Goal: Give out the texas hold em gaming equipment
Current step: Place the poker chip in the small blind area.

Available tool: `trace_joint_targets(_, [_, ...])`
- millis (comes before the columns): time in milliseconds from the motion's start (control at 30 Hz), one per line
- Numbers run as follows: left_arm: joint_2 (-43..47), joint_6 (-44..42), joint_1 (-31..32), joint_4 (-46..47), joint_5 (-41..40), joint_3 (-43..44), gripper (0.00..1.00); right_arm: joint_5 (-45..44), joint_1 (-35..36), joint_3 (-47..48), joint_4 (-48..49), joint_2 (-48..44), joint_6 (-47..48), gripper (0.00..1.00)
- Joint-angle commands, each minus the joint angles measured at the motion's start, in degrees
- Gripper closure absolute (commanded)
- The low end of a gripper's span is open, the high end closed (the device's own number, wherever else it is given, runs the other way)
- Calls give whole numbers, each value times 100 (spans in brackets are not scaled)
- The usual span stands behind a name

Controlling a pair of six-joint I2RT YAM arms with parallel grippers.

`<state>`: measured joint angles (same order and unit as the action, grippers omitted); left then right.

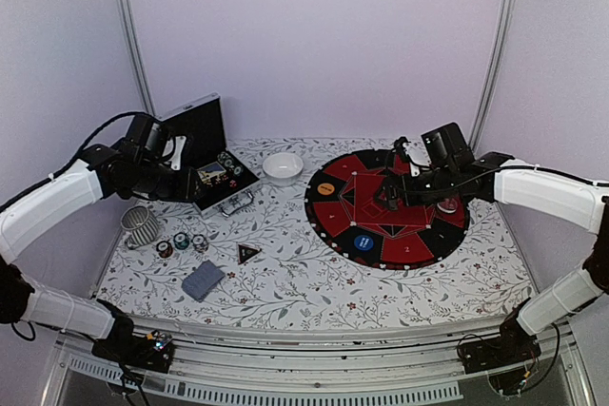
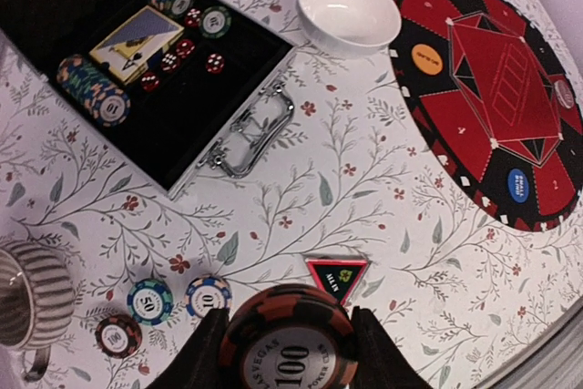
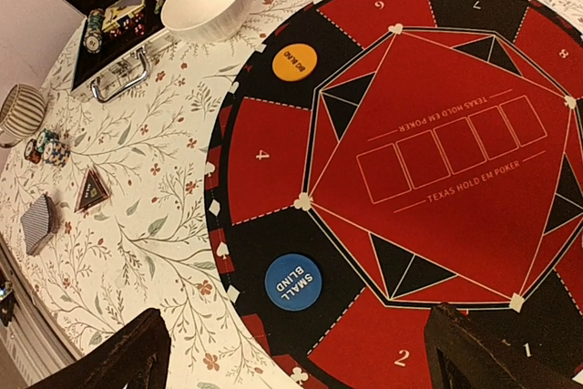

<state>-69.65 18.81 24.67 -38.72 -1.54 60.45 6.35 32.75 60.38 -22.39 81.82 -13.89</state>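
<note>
My left gripper (image 2: 290,325) is shut on a black-and-orange "100" poker chip (image 2: 291,345) and is raised near the open case (image 1: 205,130). Three loose chips (image 2: 149,301) lie on the tablecloth beside a triangular all-in marker (image 2: 337,274). The grey-blue card deck (image 1: 203,280) rests near the front edge. My right gripper (image 3: 296,325) hangs open and holds nothing above the round red-and-black poker mat (image 1: 409,249). On the mat sit a blue small-blind disc (image 3: 293,281) and an orange big-blind disc (image 3: 294,62). More chips, dice and cards fill the case (image 2: 182,125).
A white bowl (image 1: 283,166) stands between the case and the mat. A striped cup (image 1: 141,225) sits at the left, close to the loose chips. The case lid stands upright behind my left arm. White walls and metal posts ring the table.
</note>
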Motion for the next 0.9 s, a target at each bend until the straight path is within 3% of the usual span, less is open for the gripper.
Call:
trace_joint_targets(0, [-351, -390, 420, -99, 122, 471, 100, -30, -190, -5, 129, -238, -38, 1])
trace_joint_targets(500, [-2236, -1428, 1420, 195, 796, 1884, 100, -242, -287, -369, -2, -684, -422, 1])
trace_joint_targets(867, [-4896, -2196, 1868, 33, 1252, 3992, 100, -345, -305, -501, -177, -842, -556, 1])
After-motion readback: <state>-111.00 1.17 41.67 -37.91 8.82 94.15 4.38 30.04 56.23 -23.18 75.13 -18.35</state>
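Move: The held poker chip is bound for the small blind area with its blue disc, some 39 cm to the left hand's right, about level with it fore and aft and roughly 17 cm below. The orange big blind disc lies about 20 cm ahead and 29 cm right of that hand, the white bowl 27 cm ahead and 17 cm right, the all-in triangle 4 cm back and 8 cm right. From the right hand the area is about 1 cm ahead, 3 cm left and 15 cm below. The poker chip, still pinched in the left fingers, is swept about 22 cm to the right towards the small blind area, the hand speeding up, edging forward and sinking late on as it turns clockwise by nearly 40 degrees. The right hand, empty and wide open, shifts some 3 cm to the right, rising a little and easing back down. ##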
